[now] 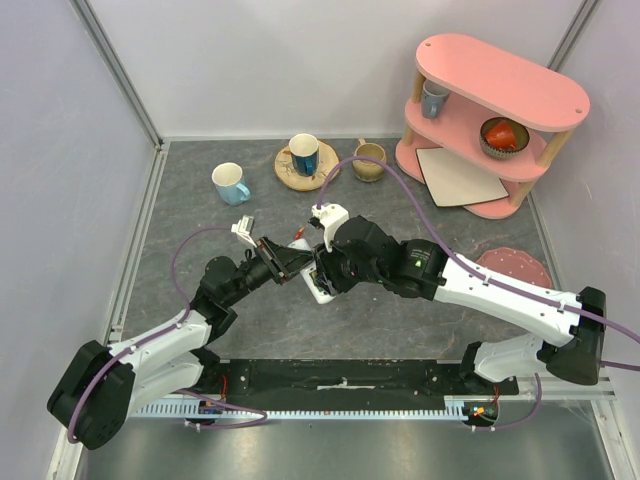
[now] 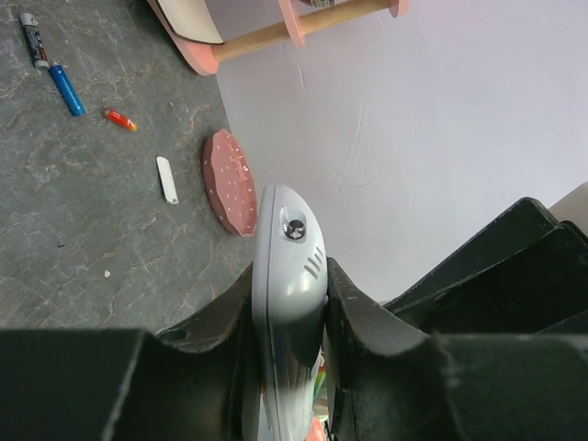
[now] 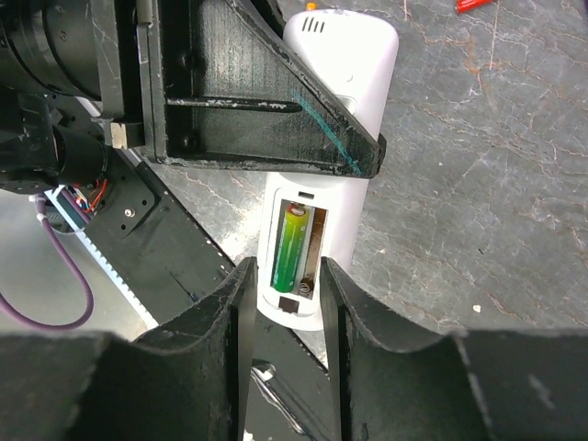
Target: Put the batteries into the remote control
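Observation:
The white remote control (image 3: pixel 342 64) lies back-up with its slot open. A green-yellow battery (image 3: pixel 292 246) sits in the left bay, and the right bay beside it shows only a spring. My left gripper (image 2: pixel 292 303) is shut on the remote control (image 2: pixel 287 276) across its thickness, and one of its fingers (image 3: pixel 266 119) crosses the body in the right wrist view. My right gripper (image 3: pixel 287 294) is open, its jaws on either side of the remote's near end. On the table lie a dark grey battery (image 2: pixel 34 39), a blue battery (image 2: pixel 66 89) and a red battery (image 2: pixel 120 119).
A small white cover piece (image 2: pixel 167 179) lies near a pink disc (image 2: pixel 231 181). At the back stand a white-blue mug (image 1: pixel 230 183), a blue mug on a wooden saucer (image 1: pixel 303 155), a tan cup (image 1: pixel 368 160) and a pink two-tier shelf (image 1: pixel 490 110).

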Robot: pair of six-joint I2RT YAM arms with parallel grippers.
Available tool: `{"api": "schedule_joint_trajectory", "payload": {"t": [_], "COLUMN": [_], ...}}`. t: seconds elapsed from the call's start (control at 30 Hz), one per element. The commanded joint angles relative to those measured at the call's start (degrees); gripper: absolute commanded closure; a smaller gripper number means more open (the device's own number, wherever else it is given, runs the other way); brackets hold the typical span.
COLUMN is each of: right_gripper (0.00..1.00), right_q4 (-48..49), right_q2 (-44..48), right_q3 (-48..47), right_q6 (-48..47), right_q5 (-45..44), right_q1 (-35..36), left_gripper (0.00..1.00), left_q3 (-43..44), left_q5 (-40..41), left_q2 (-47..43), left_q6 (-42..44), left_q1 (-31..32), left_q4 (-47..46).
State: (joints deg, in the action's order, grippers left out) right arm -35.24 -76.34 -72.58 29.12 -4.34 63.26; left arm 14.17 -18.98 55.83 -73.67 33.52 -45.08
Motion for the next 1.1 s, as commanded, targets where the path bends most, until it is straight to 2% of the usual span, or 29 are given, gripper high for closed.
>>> {"api": "schedule_joint_trajectory", "payload": {"t": [0.0, 0.7, 0.8, 0.83, 0.93, 1.07], "right_gripper": [0.59, 0.71, 0.8, 0.87, 0.99, 1.0], "right_q4": [2.72, 3.87, 3.87, 3.87, 3.34, 1.76], "right_q2": [1.37, -3.12, -2.94, -2.68, -1.54, 0.04], "right_q3": [-0.81, -0.55, -0.11, 0.06, 0.24, -0.11], "right_q6": [1.02, 1.02, 1.11, 1.11, 1.37, 1.02], "right_q5": [0.56, 0.56, 0.56, 0.65, 1.0, 1.17], "right_q1": [0.1, 0.02, -0.07, -0.16, -0.86, -1.48], "left_gripper": [0.98, 0.98, 0.98, 0.98, 0.98, 0.98], "left_q3": [0.06, 0.42, 0.33, 0.24, -0.02, -0.38], "left_q5": [0.44, 0.26, 0.26, 0.35, 0.7, 1.05], "left_q2": [-0.81, -2.31, -2.57, -2.57, -2.57, -2.48], "left_q6": [0.9, 0.63, 0.72, 0.72, 0.98, 0.9], "left_q1": [0.32, 0.85, 0.85, 0.93, 0.85, 0.85], "left_q4": [-3.79, -3.96, -3.96, -3.96, -3.79, -3.79]}}
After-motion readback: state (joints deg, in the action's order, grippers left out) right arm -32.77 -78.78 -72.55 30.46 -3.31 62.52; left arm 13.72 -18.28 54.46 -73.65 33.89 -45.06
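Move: The green battery, already in the remote's bay, lies just off my open right fingertips: about 1 cm ahead, 2 cm to the left and 1 cm lower. The bay's empty slot is roughly 1 cm forward and 1 cm to the right of that battery; the remote's middle is some 5 cm ahead and 3 cm left of my right hand. From my left hand, which already holds the remote, the battery lies about 5 cm back, 3 cm right and 1 cm lower. I ease my right hand left towards the green battery, first rising by less than half a centimetre, then dipping about 1 cm and edging slightly forward, with hardly any wrist turn. Once there I shut my half-open fingers almost fully, the tips coming together over the green battery's body just below its head. My left hand keeps its grip on the remote, nearly still. ##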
